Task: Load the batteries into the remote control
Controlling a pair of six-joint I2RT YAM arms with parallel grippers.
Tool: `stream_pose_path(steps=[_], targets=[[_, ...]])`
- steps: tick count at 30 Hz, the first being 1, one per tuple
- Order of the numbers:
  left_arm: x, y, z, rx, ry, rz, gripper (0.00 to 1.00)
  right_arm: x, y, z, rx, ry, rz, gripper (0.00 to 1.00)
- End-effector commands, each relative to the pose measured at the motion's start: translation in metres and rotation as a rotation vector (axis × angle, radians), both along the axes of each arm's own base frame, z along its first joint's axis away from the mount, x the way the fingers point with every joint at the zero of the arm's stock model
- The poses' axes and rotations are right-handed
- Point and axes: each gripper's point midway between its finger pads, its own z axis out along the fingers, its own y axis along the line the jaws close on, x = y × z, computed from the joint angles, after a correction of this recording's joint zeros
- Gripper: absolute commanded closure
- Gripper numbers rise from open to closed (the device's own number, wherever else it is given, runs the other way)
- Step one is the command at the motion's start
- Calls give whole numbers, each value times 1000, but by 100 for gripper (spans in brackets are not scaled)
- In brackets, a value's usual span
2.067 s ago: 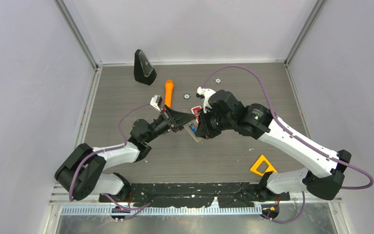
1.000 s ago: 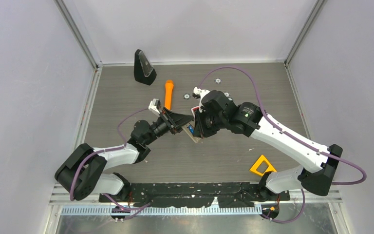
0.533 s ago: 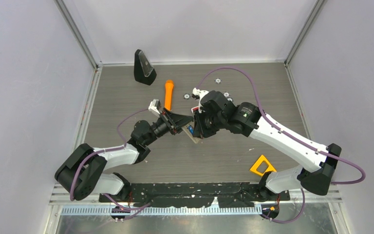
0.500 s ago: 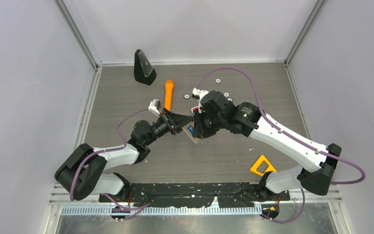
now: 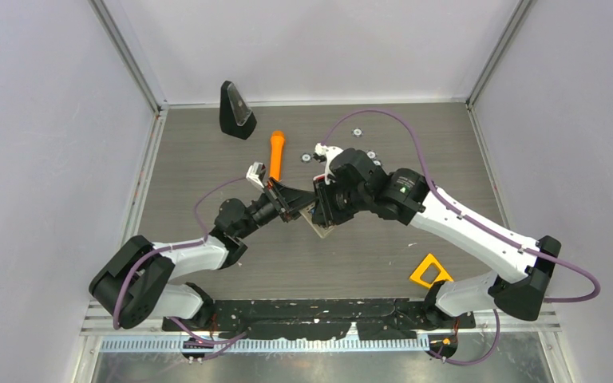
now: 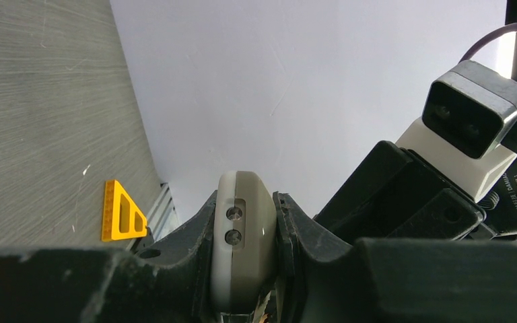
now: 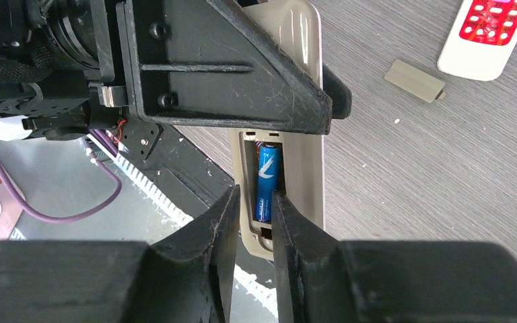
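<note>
My left gripper [image 5: 291, 203] is shut on the beige remote control [image 7: 306, 168] and holds it off the table, back side up, with the compartment uncovered. The left wrist view shows the remote's end [image 6: 242, 249] clamped between the left gripper [image 6: 246, 200] fingers. A blue battery [image 7: 266, 182] lies lengthwise in the compartment. My right gripper [image 7: 256, 202] hovers right over the battery's lower end with its jaws a little apart and nothing gripped. From above, the right gripper [image 5: 319, 209] meets the remote [image 5: 318, 225] mid-table.
A white remote with red buttons [image 7: 488, 30] and a beige battery cover [image 7: 414, 81] lie on the table. An orange cylinder [image 5: 275, 154], a black wedge stand [image 5: 235, 110], small round discs [image 5: 357, 132] and a yellow triangle [image 5: 429, 271] are spread around.
My right gripper's jaws have gone from shut to slightly apart over the compartment, leaving the blue battery in it. The left arm keeps holding the remote in place.
</note>
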Motion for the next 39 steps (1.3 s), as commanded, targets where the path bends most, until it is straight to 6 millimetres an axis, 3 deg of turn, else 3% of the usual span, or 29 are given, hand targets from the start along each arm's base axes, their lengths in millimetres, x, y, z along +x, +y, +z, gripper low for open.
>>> stream_pose_path(steps=[1, 7, 11, 16, 23, 30, 33, 36, 39], targets=[[-16, 4, 51, -121, -145, -35, 100, 10, 1, 7, 17, -62, -16, 71], [-16, 2, 42, -48, -193, -23, 100, 13, 1, 22, 74, -121, -23, 61], [-16, 1, 42, -26, -205, -21, 100, 13, 1, 20, 81, -133, -16, 54], [-12, 1, 46, -29, -181, -9, 100, 11, 5, -2, 70, -124, 8, 48], [1, -1, 46, 18, -89, 26, 100, 23, 9, -30, -6, -188, -26, 43], [9, 1, 48, 65, -52, 68, 100, 21, 29, -70, -52, -185, 45, 41], [11, 2, 42, 78, -32, 73, 100, 10, 37, -84, -18, -141, 107, 41], [14, 5, 28, 131, -15, 86, 100, -3, 52, -81, 87, -104, 196, 43], [22, 11, 4, 257, -9, 115, 100, -13, 53, -83, 210, -23, 267, 48]])
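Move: The left hand already grips the remote control, its middle about 1 cm back from the pads. From the right hand, poised at the battery slot, that middle is some 3 cm ahead and 1 cm left. A loose battery lies about 14 cm left of the right hand, 2 cm back and 23 below. Also on the table, the battery cover is roughly 3 cm ahead and 1 cm right, the red-key remote 9 ahead and 3 right. Both hands sink about 8 cm together, the left rolling the still-gripped remote, the right opening its fingers wider. ##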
